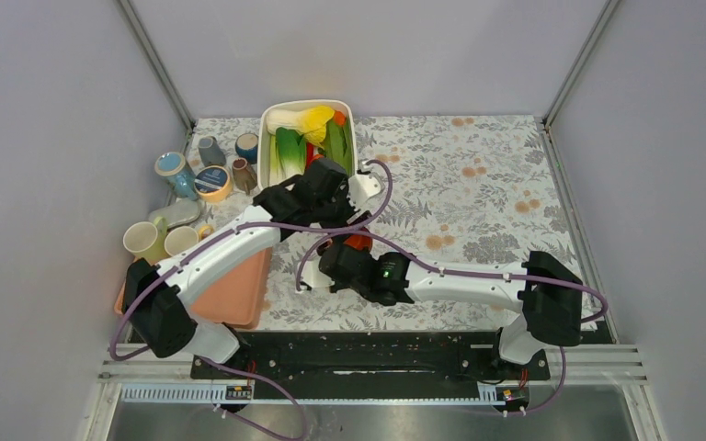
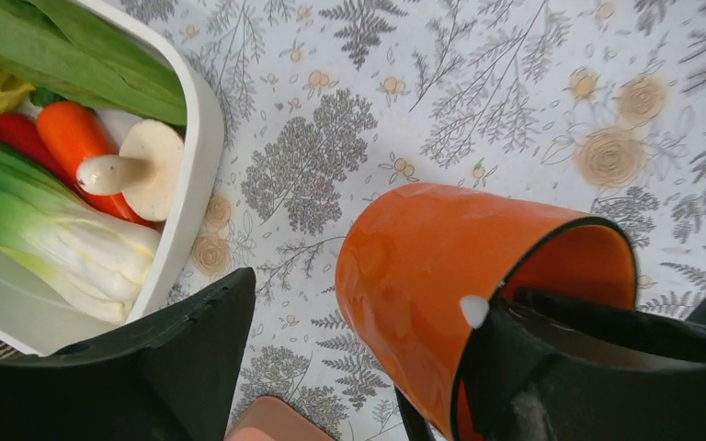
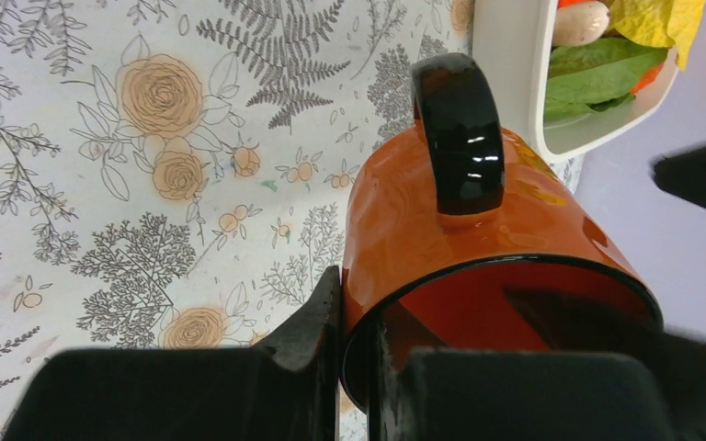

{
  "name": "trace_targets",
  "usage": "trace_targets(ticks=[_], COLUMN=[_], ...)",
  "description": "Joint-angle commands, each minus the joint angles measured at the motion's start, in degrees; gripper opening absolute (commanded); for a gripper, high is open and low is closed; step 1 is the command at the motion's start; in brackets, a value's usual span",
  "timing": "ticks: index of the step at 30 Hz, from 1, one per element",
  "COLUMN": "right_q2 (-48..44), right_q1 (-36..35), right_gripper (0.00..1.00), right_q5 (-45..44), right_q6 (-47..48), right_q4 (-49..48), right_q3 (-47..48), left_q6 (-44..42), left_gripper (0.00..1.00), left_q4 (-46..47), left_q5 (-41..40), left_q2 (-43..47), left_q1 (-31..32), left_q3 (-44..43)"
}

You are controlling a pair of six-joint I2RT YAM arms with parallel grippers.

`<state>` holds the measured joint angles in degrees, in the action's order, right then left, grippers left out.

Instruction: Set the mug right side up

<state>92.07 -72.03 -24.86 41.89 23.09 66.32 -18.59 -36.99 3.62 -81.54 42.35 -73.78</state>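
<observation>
The orange mug (image 3: 395, 211), glossy with a black handle (image 3: 460, 129) and a dark rim, lies tilted on its side over the floral tablecloth, just in front of the white bin. My right gripper (image 3: 354, 308) is shut on the mug's wall at the rim, one finger outside and one inside. My left gripper (image 2: 368, 294) is open. The mug (image 2: 423, 276) sits between its fingers, with the left finger (image 2: 193, 349) well clear of it and the other at the mouth. From above, only a sliver of the mug (image 1: 358, 242) shows between the two arms.
A white bin (image 1: 350, 119) full of vegetables stands at the back; its rim (image 2: 198, 138) is close behind the mug. Several cups (image 1: 176, 175) crowd the left edge, with a salmon tray (image 1: 234, 289) in front of them under the left arm.
</observation>
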Motion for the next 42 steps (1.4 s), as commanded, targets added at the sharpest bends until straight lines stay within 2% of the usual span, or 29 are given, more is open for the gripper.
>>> trace_targets(ticks=[1, 3, 5, 7, 8, 9, 13, 15, 17, 18, 20, 33, 38, 42], right_q2=[-1.49, -1.71, -1.93, -2.07, -2.13, -2.18, -1.84, -1.65, -1.6, -1.82, -2.77, -15.89, -22.24, -28.31], right_q1=[-1.33, -1.36, -1.47, -1.5, -1.46, -1.44, -1.47, -1.45, -1.48, -1.49, -1.48, -1.39, -0.16, 5.49], right_gripper=[0.0, 0.0, 0.0, 0.0, 0.0, 0.0, 0.01, 0.18, 0.42, 0.49, 0.57, 0.62, 0.65, 0.69], right_q5=[-5.99, -5.94, -5.86, -5.83, -5.86, -6.06, -9.0, -10.88, -12.01, -12.26, -11.92, -1.97, 2.9, 9.45], right_q6=[1.88, 1.83, 1.58, 1.24, 1.04, 0.78, -0.17, -0.67, -1.32, -1.67, -2.6, -9.66, -16.49, -25.85], right_q4=[-2.22, -2.21, -2.23, -2.18, -2.17, -2.25, -3.69, -4.31, -4.36, -4.33, -4.32, -6.38, -6.83, -12.51], right_q3=[4.32, 4.5, 4.36, 4.11, 4.0, 3.91, 3.57, 3.4, 3.04, 2.76, 1.79, -8.1, -11.63, -17.17], left_q6=[-3.8, -4.3, -4.44, -4.37, -4.35, -4.47, -4.23, -4.17, -4.09, -4.09, -3.98, -1.06, -0.24, -3.36], left_gripper=[0.76, 0.64, 0.42, 0.14, 0.04, 0.0, 0.0, 0.0, 0.0, 0.0, 0.0, 0.0, 0.0, 0.0], left_q4=[2.2, 3.2, 3.94, 4.03, 4.01, 4.03, 3.86, 4.02, 4.27, 4.37, 4.51, 3.38, -2.49, -11.28], left_q5=[-10.56, -11.85, -12.54, -12.26, -11.96, -11.65, -10.5, -9.93, -9.1, -8.56, -7.73, 0.78, 6.09, 8.87], left_q2=[-2.39, -2.91, -2.9, -2.68, -2.53, -2.35, -2.42, -2.51, -2.74, -3.08, -3.75, -7.53, -4.05, 3.04], left_q1=[0.38, 0.56, 0.62, 0.59, 0.61, 0.61, 0.6, 0.43, 0.03, -0.18, -0.91, -9.73, -17.24, -23.66], left_q3=[2.01, 2.68, 2.94, 3.02, 3.04, 3.1, 3.73, 4.23, 4.71, 4.83, 5.16, 4.53, 2.02, 2.26])
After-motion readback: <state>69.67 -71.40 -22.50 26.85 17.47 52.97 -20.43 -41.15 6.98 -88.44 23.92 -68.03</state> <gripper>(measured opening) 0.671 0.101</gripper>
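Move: The orange mug, mouth tilted upward and still pinched at its rim by the right hand, has its middle roughly 2 cm back, 2 cm right and 6 cm below the open left hand. From the right hand it lies about 5 cm ahead, level sideways and about 1 cm lower. The vegetable box's middle is some 19 cm ahead, 10 cm left and 15 cm below the left hand; the salmon tray is about 13 cm back, 35 cm left and 18 cm below that hand. Downward first, about 4 cm, the left hand brings its open fingers over the mug's rim, closes and pinches it while the right hand still holds. Then the right fingers open and let go, and that hand backs off to the right and up. The left carries the mug left about 10 cm, sinking some 5 cm more and edging forward, tipping its fingers further down. ##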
